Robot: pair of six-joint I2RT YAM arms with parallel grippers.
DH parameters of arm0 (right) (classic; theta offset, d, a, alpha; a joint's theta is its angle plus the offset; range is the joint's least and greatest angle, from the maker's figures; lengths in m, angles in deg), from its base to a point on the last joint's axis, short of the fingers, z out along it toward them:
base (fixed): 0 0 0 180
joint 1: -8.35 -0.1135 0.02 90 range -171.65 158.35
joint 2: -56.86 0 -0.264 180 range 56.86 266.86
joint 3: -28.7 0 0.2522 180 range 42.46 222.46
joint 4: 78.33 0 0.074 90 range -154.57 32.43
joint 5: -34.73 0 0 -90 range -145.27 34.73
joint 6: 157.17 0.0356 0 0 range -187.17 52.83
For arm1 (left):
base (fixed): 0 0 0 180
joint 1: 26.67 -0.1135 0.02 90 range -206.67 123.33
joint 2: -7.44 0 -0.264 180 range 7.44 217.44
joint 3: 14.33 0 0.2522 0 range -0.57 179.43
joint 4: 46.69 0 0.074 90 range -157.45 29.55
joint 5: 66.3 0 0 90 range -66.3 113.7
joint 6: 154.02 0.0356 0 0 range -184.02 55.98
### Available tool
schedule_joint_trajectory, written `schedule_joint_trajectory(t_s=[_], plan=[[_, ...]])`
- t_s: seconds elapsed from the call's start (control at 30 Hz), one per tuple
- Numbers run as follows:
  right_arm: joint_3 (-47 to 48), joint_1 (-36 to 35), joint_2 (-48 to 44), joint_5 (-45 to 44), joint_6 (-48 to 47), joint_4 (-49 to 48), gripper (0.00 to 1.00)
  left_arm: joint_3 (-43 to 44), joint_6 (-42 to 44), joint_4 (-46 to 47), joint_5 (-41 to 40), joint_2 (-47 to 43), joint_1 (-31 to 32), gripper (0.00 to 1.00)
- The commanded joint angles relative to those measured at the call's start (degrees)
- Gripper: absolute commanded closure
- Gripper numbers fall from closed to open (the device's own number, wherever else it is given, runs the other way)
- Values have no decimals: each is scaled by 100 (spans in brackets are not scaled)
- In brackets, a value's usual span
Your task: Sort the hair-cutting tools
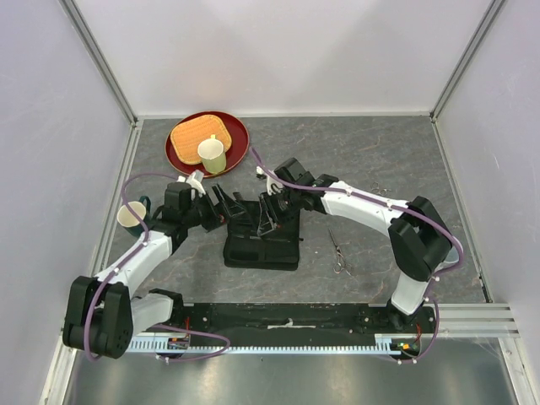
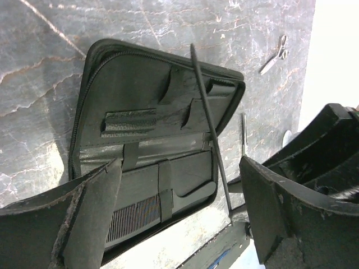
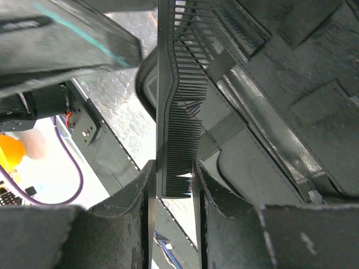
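The black zip case lies open mid-table. My right gripper is shut on the end of a straight black comb, held above the case. In the left wrist view this comb shows edge-on as a thin black line across the case's right side. A second comb sits in the case under a strap. My left gripper hangs wide open over the case's far half, with nothing between its fingers. Two pairs of silver scissors lie on the table right of the case, also in the left wrist view.
A red tray at the back left carries an orange square pad and a pale cup. A green mug stands by the left wall beside my left arm. White walls enclose the table on three sides.
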Motion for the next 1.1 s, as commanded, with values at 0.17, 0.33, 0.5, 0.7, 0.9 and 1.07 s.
schedule_joint_trajectory(t_s=[0.17,0.33,0.5,0.7,0.9,1.07], plan=[[-59,-233,140,289,303,-706,66,-331,-660,1186,111,334,-25,20],[-50,-321,202,271,321,-759,66,-340,-757,1405,199,501,-17,41],[-15,-391,307,236,321,-776,66,-340,-783,1485,348,712,-8,67],[3,-462,299,87,338,-759,64,-340,-819,1485,322,695,-16,98],[-15,-479,-61,-62,399,-750,32,-262,-784,1345,279,318,-8,98],[-67,-470,-562,-527,479,-750,7,-33,-608,932,147,-78,-16,98]])
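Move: The black comb is already in the right fingers near one end. Its middle lies about 3 cm ahead of that hand, 4 cm left and 2 cm up, and some 2 cm ahead and 4 cm right of the open left hand, 1 cm up. The open case lies 9 cm below, almost under the right hand; the long scissors are about 22 cm right and 7 cm back of that hand. From the left hand, the cream mug is roughly 19 cm ahead and 6 cm left. The left fingers shut around the comb, pinching it part-way along, after that hand dips 2 cm and edges about 1 cm forward and right. The right hand carries the comb some 3 cm left and 2 cm back towards it, sinks slightly, then spreads its fingers wide to let go; both hands finish by rising about 2 cm. ##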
